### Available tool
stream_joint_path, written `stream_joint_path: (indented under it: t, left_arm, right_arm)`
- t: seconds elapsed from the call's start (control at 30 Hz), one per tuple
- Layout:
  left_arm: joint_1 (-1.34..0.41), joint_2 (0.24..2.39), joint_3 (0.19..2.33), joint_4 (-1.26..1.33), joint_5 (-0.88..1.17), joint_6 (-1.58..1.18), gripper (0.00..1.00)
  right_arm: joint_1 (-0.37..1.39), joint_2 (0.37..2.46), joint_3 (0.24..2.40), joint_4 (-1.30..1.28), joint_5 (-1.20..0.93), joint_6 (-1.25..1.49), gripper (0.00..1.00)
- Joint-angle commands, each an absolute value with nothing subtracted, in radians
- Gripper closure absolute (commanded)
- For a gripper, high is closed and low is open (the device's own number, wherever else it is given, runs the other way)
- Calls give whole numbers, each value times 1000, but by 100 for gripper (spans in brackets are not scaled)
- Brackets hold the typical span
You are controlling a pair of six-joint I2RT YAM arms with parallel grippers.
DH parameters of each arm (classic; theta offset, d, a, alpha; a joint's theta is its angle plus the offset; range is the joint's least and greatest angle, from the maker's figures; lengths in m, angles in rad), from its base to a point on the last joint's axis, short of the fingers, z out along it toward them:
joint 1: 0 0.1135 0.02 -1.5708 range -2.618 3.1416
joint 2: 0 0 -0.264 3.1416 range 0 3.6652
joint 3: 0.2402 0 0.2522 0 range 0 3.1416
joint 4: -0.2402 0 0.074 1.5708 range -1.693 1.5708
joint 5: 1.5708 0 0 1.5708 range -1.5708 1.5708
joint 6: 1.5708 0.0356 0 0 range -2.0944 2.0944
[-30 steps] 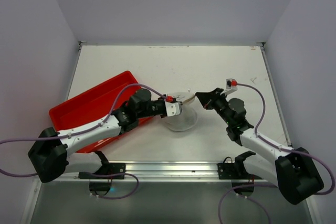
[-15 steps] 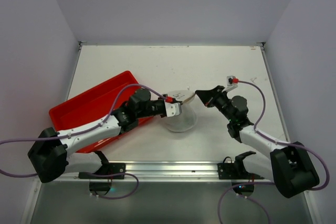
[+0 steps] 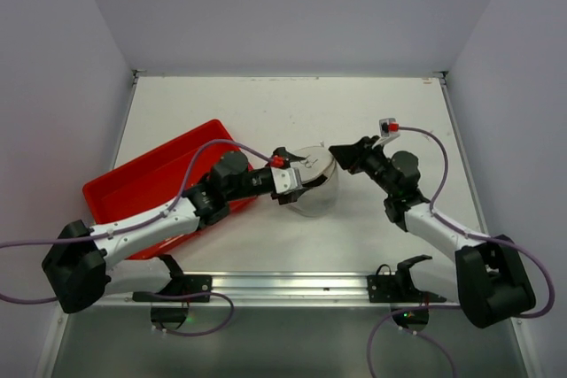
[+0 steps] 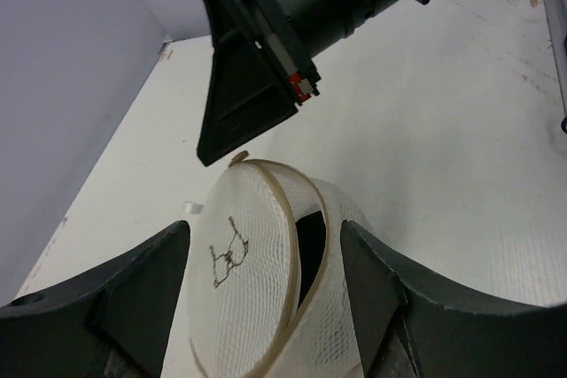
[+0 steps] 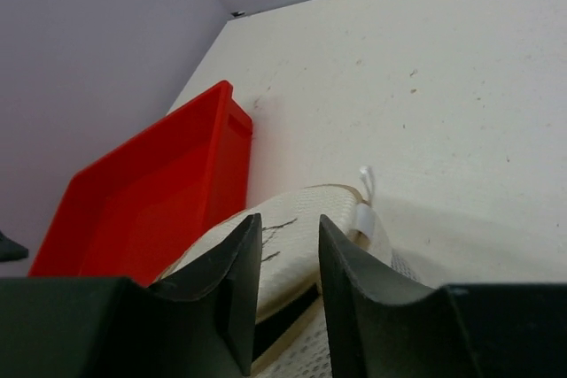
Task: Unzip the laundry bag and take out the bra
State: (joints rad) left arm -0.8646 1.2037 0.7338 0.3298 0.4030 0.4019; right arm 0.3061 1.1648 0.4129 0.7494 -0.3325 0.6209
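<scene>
The laundry bag (image 3: 315, 188), a white mesh drum, stands tilted at the table's middle. Its round lid (image 4: 244, 263) gapes along the zipper rim, and black fabric, the bra (image 4: 310, 247), shows in the slit. My left gripper (image 3: 299, 174) is open, with its fingers (image 4: 133, 294) wide apart on either side of the bag (image 4: 345, 334). My right gripper (image 3: 335, 155) hovers at the lid's far upper edge with its jaws a little apart and nothing between them. Through that gap (image 5: 288, 236) I see the lid (image 5: 301, 219) and the black slit (image 5: 283, 323); a white zipper tab (image 5: 365, 185) is beyond the right finger.
A red plastic tray (image 3: 146, 185) lies left of the bag under my left forearm, and it also fills the left of the right wrist view (image 5: 151, 201). Grey walls close the table on three sides. A metal rail (image 3: 283, 285) runs along the near edge.
My left gripper has opened wide and now straddles the bag. The right gripper has opened slightly at the lid's edge. The bag has tipped up and its lid gapes.
</scene>
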Motion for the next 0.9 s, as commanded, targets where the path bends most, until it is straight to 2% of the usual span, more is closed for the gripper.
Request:
stream_joint_path:
  t: [0.0,0.1,0.13,0.23,0.3,0.37,0.47,0.7,0.87]
  left_arm:
    - [-868,1125,684,463,281,275,27]
    - [-868,1100,670,540,50,105,28]
    - [-868,1101,686,522,-98,62,28]
    - [-858,1112,771,349,-312,-90,27]
    - [-832,1112,808,243,-299,-193,27]
    - [-795,1109,804,209,-201,-248,25]
    - [-782,1094,759,228,-101,-275,25]
    - [-762,1043,674,232,-149,-302,25]
    - [-736,991,608,284,-202,-319,25]
  right_arm:
    - [296,1097,446,678,-322,560,64]
    - [296,1013,506,450,-252,513,59]
    - [296,990,523,395,-218,494,56]
    - [298,911,601,181,-173,420,52]
    - [305,900,676,56,-155,364,52]
    - [320,937,771,-54,-167,310,52]
    - [334,1069,909,-170,-237,234,49]
    - [357,1435,1236,-422,-440,40,42]
    - [460,1552,1316,-480,-368,-98,34]
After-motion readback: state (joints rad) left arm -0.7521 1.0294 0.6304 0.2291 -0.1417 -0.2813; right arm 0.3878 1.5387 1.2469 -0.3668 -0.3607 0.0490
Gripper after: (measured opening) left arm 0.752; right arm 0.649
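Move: The lid of the laundry bag lies just below the right hand, about 4 cm back and 4 cm left. From the left hand it is some 4 cm ahead, 2 cm right and 5 cm down. The bag's middle sits about 7 cm back and 3 cm left of the right hand, roughly 12 cm down. The red bin's middle is some 38 cm left and 2 cm ahead of the left hand. Left hand swings 12 cm left-forward off the bag, turning counter-clockwise; right arcs up 8 cm, then forward-down, opening wider. ##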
